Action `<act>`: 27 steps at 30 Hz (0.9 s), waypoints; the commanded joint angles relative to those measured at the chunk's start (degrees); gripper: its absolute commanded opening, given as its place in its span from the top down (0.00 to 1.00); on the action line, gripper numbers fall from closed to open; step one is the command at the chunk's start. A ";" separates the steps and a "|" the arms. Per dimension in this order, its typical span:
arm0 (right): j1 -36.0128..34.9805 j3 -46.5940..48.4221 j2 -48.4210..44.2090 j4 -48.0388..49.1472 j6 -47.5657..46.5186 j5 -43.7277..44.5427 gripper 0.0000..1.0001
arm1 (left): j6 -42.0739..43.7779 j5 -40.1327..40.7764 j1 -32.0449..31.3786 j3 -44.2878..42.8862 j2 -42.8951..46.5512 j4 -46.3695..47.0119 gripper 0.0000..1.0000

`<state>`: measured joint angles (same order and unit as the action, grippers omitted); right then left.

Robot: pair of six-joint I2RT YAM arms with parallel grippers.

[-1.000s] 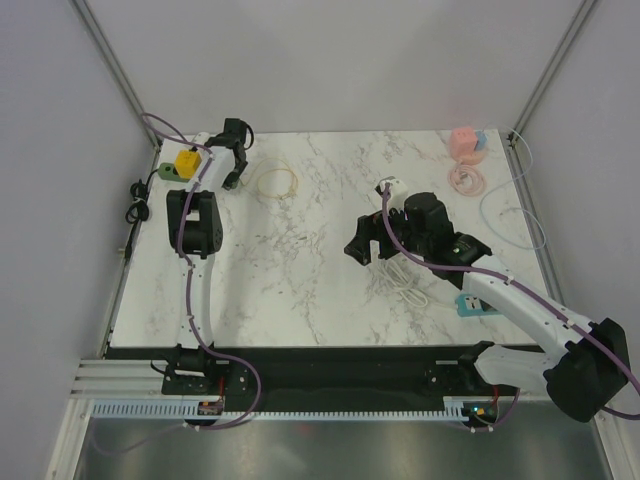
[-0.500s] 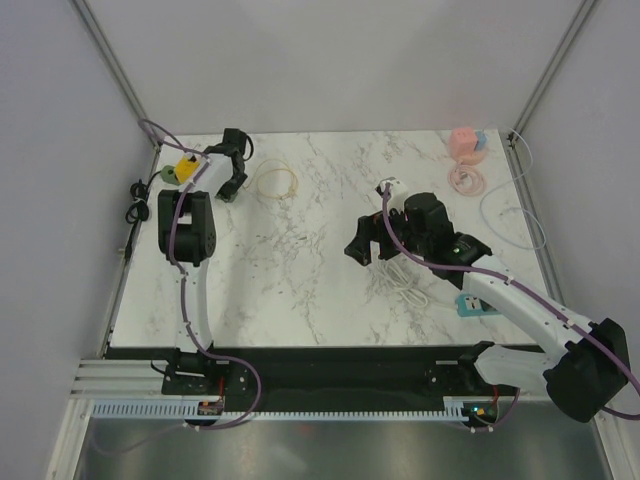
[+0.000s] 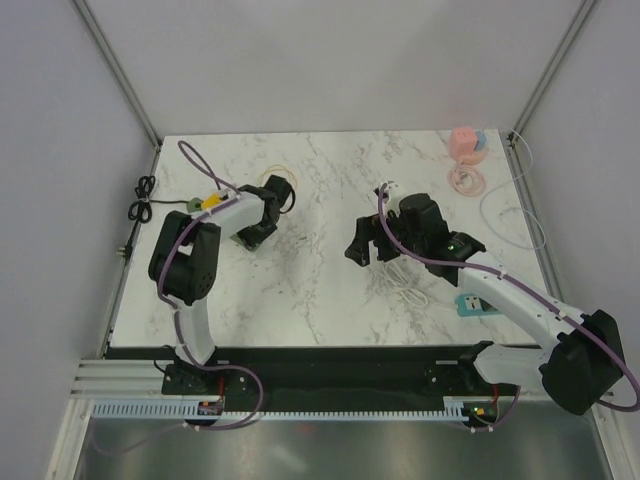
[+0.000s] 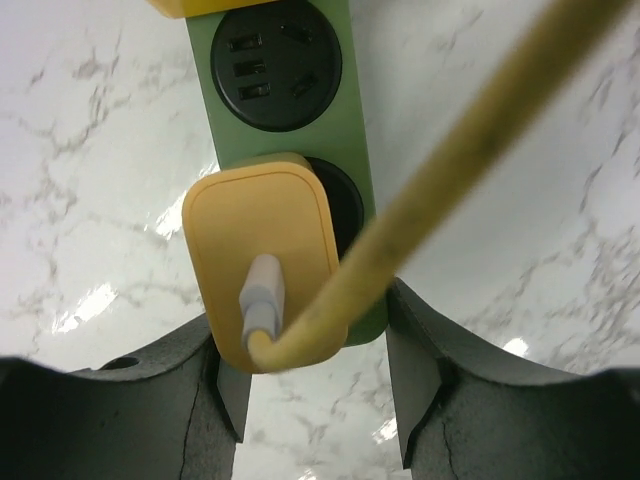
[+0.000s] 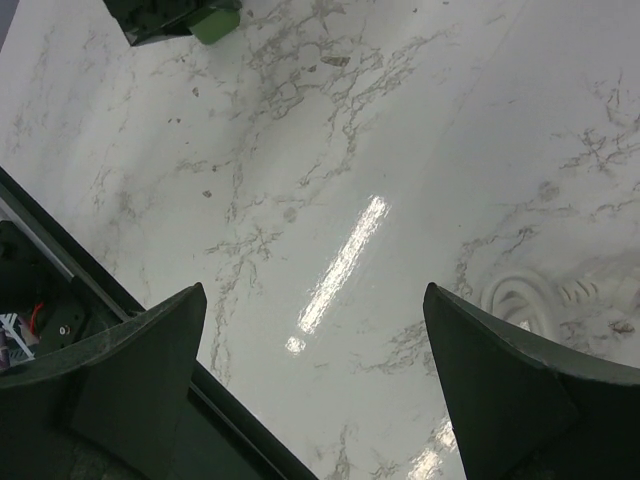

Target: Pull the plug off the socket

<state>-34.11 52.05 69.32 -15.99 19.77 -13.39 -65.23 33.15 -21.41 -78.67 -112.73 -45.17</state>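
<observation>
A green socket strip lies on the marble, with a yellow plug seated in its nearer socket. A white connector and a yellow cable leave the plug. My left gripper is shut across the strip's near end, one finger against the plug's side, the other against the green edge. From above, the left gripper sits left of centre, with the plug showing behind its arm. My right gripper hovers open over bare marble, holding nothing.
A white cable coil lies under the right arm, with a blue socket block near the right edge. A pink socket and pink cable sit at the back right. A black cord hangs off the left edge.
The left arm has swung from the far left corner toward the table's middle, dragging the green strip and plug along. The right arm has barely moved.
</observation>
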 commanded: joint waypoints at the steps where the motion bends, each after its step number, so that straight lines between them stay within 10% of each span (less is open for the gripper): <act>1: 0.18 -0.37 0.29 -1.06 0.80 2.14 0.02 | -6.21 -4.58 -7.67 5.62 5.41 -2.64 0.98; 17: 0.18 -5.64 -2.26 -1.15 1.24 2.75 0.02 | -24.76 -8.45 -34.73 18.47 12.88 -2.73 0.98; 27: 0.18 -8.01 -4.02 -1.33 1.15 2.93 0.02 | -27.32 -8.90 -37.74 20.83 13.66 -2.56 0.93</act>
<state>-34.00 44.88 66.57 -17.80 20.88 -11.51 -89.76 33.71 -55.51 -60.05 -100.53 -49.25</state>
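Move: Between the left fingers is already the near end of the green socket strip; it is bound for clear table about 17 cm back and 13 cm right. The cream plug sits some 3 cm ahead and 4 cm left of that hand, the yellow block 8 cm ahead and 11 cm left. From the raised right hand the cream plug lies roughly 10 cm ahead, 32 cm left and 12 cm lower; the white cable coil is about 3 cm back, 12 cm right and 14 cm down. Dragging the socket strip by its end, the left hand sweeps about 20 cm back and to the right, low over the table towards the right hand's side, turning some 15 degrees clockwise; by the end its fingertips have come off the strip's tip, barely changing their gap. The right hand, empty and open, sinks about 4 cm and eases slightly back and right. ##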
